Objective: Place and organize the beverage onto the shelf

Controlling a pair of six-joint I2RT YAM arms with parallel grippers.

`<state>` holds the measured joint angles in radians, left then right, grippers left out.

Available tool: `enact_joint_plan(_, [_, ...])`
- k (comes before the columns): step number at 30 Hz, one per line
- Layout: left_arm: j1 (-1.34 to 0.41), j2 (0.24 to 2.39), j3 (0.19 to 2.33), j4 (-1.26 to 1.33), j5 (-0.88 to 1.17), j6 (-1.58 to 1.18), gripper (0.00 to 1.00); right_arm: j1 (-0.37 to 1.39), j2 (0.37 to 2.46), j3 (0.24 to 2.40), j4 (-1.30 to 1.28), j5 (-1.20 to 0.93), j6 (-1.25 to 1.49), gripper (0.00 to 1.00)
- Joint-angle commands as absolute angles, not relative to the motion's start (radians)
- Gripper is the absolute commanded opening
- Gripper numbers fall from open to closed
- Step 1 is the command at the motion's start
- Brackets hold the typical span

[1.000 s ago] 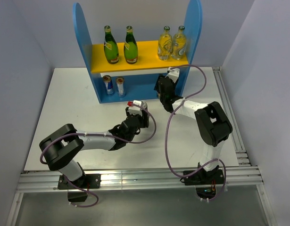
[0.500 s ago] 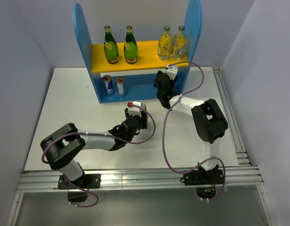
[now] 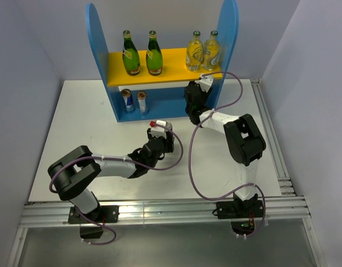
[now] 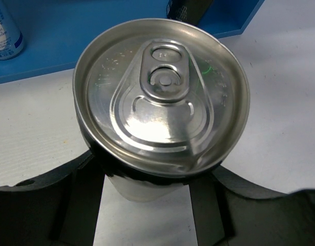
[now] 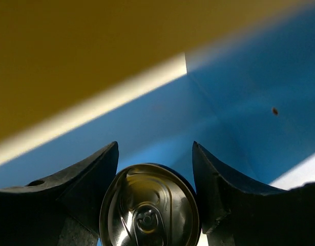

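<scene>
The shelf [image 3: 98,50] stands at the back, its yellow board [image 3: 171,61] carrying two green bottles [image 3: 131,54] [image 3: 154,53] and two yellow bottles [image 3: 195,51]. On the blue lower tier stand two silver-blue cans [image 3: 128,100] [image 3: 142,102]. My left gripper [image 3: 161,138] [image 4: 147,192] is shut on a dark can with a silver top [image 4: 162,95], upright over the white table in front of the shelf. The right gripper [image 3: 194,103] [image 5: 155,154] reaches under the yellow board at the right end of the lower tier, shut on a second dark can [image 5: 149,212].
The shelf's blue right panel [image 5: 259,102] is close beside the right gripper, with the yellow board's underside [image 5: 70,51] just above it. White walls enclose the table [image 3: 76,128] on the left and right. A metal rail [image 3: 159,211] runs along the near edge.
The right gripper has moved slightly forward with its can, staying under the yellow board. The left arm has barely moved.
</scene>
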<state>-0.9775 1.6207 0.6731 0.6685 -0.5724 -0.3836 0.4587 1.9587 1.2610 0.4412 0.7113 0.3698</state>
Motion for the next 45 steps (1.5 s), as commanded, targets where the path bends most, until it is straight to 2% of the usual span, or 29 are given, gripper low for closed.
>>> enact_joint_plan(1, [-0.976,1.603,0.67,0.799,-0.574,-0.403,0.0,0.434,1.989,1.324,0.503,0.753,0.38,0.0])
enact_joint_plan(11, [-0.976,1.617,0.661,0.81,-0.584,-0.4,0.0,0.425,2.029,1.39,0.453,0.742,0.382,0.0])
enact_joint_plan(13, [-0.976,1.617,0.658,0.815,-0.583,-0.4,0.0,0.425,2.034,1.404,0.439,0.735,0.38,0.11])
enact_joint_plan(14, [-0.976,1.617,0.658,0.815,-0.583,-0.4,0.0,0.423,2.037,1.411,0.428,0.733,0.38,0.18])
enact_joint_plan(15, [-0.976,1.615,0.658,0.813,-0.581,-0.402,0.0,0.423,2.039,1.414,0.422,0.732,0.38,0.31])
enact_joint_plan(17, [-0.976,1.617,0.655,0.819,-0.58,-0.406,0.0,0.423,2.042,1.425,0.404,0.729,0.383,0.41])
enact_joint_plan(18, [-0.976,1.615,0.653,0.822,-0.58,-0.405,0.0,0.423,2.042,1.427,0.399,0.729,0.383,0.51])
enact_joint_plan(23, [-0.976,1.614,0.65,0.824,-0.58,-0.407,0.0,0.423,2.045,1.437,0.376,0.73,0.385,0.64])
enact_joint_plan(24, [-0.976,1.614,0.65,0.824,-0.581,-0.407,0.0,0.423,2.046,1.439,0.373,0.73,0.387,0.71])
enact_joint_plan(27, [-0.976,1.609,0.649,0.824,-0.583,-0.405,0.0,0.423,2.049,1.447,0.361,0.729,0.385,0.79])
enact_joint_plan(38, [-0.976,1.585,0.63,0.825,-0.594,-0.4,0.0,0.425,2.025,1.402,0.388,0.712,0.379,0.84])
enact_joint_plan(43, [-0.973,1.575,0.63,0.819,-0.588,-0.408,0.0,0.425,1.982,1.356,0.416,0.695,0.373,0.97])
enact_joint_plan(45, [-0.971,1.574,0.629,0.821,-0.586,-0.411,0.0,0.426,1.962,1.338,0.426,0.684,0.371,1.0])
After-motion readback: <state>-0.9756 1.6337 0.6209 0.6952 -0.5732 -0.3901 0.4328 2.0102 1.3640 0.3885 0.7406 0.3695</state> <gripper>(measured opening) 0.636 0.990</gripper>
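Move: The right hand, already holding its can beneath the upper board, is taking it to the lower shelf's right end, about 2 cm ahead, 1 cm right and 4 cm lower. The right side panel is some 6 cm right and 2 cm ahead; the nearer blue-silver can is about 24 cm left, level fore and aft, 4 cm lower. From the left hand, the spot lies roughly 25 cm ahead and 15 cm right, at about its height. The right hand eases its can about 2 cm forward, slightly right, onto the lower shelf, then opens its fingers wide. ##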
